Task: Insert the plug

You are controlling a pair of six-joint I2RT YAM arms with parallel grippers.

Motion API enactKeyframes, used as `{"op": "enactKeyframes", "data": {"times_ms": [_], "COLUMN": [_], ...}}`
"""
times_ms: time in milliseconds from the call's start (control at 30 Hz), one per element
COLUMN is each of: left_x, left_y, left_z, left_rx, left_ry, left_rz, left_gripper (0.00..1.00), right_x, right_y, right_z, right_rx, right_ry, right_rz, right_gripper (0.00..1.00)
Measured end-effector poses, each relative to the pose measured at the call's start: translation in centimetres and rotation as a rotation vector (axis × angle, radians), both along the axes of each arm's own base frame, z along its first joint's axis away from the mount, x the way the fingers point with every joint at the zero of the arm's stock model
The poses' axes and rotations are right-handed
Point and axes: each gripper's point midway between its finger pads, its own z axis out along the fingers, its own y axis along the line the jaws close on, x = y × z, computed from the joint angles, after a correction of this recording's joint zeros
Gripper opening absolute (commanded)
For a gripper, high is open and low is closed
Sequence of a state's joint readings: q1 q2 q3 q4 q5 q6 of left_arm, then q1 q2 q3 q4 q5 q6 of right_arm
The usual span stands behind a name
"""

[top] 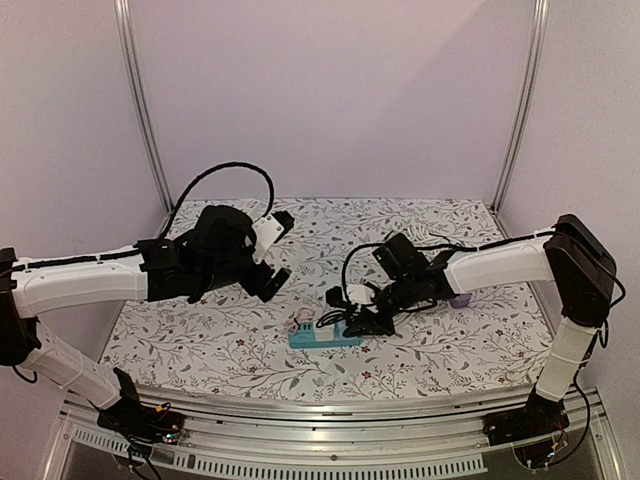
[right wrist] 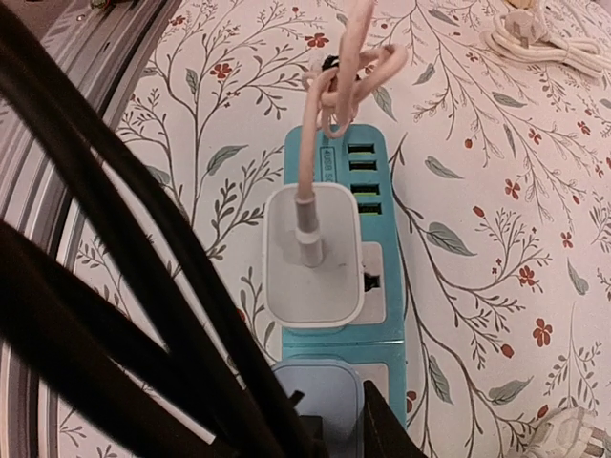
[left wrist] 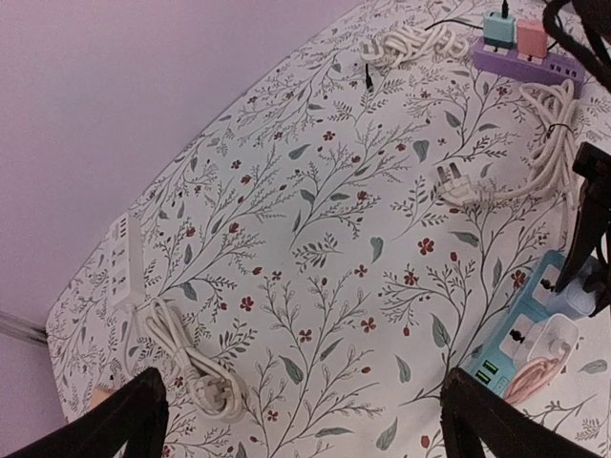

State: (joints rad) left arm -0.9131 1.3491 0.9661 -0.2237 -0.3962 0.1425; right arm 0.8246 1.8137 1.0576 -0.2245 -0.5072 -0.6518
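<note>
A pale blue plug [right wrist: 320,396] stands on the near socket of the teal power strip [right wrist: 387,329], and my right gripper [right wrist: 339,429] is shut on it; one finger [right wrist: 382,425] shows beside it. How deep the plug sits I cannot tell. A white adapter [right wrist: 313,253] with a pink cable [right wrist: 334,91] occupies the socket beyond it. From above, the right gripper [top: 366,320] hangs over the teal strip [top: 322,339]. My left gripper [top: 272,256] hovers open above the table's left half, its fingers [left wrist: 124,420] wide apart and nothing between them.
Black cables [right wrist: 115,248] cross the left of the right wrist view. A white power strip [left wrist: 124,258] with a coiled cord [left wrist: 191,363] lies far left. A purple strip [left wrist: 530,62] with adapters and a white cord bundle [left wrist: 535,153] lie at the back right.
</note>
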Motion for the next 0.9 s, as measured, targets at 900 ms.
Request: {"op": "enactKeyframes", "data": {"times_ms": [900], "left_x": [0.2], "left_y": [0.9], "left_z": [-0.3], "left_rx": [0.030], "left_ry": [0.007], "left_rz": [0.019], "left_gripper": [1.00], "right_x": [16.8], "right_y": [-9.0], "right_z": [0.4], "right_rx": [0.062], "right_ry": [0.056], "right_rz": [-1.317], "right_gripper": [0.00]}}
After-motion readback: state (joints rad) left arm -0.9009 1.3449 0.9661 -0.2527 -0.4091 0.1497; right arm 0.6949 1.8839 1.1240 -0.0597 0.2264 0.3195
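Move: My right hand still pinches the blue plug sitting in the teal strip; the free patch I take them to is about 17 cm ahead and 9 cm to its right, some 5 cm lower. The strip's middle is 5 cm left, level fore-and-aft. A loose white plug lies about 12 cm straight ahead, the purple strip 15 cm ahead and 23 cm right. From my left hand that patch is around 13 cm ahead, 25 cm right. Keeping my right-hand pinch on the blue plug, I swing the teal strip round clockwise by some 75 degrees, dragging it by the plug at one height. After a small nudge left I sweep forward, then bear off to the right as well, about 17 cm out and 9 cm across, towards the purple strip, slowing at the end. ##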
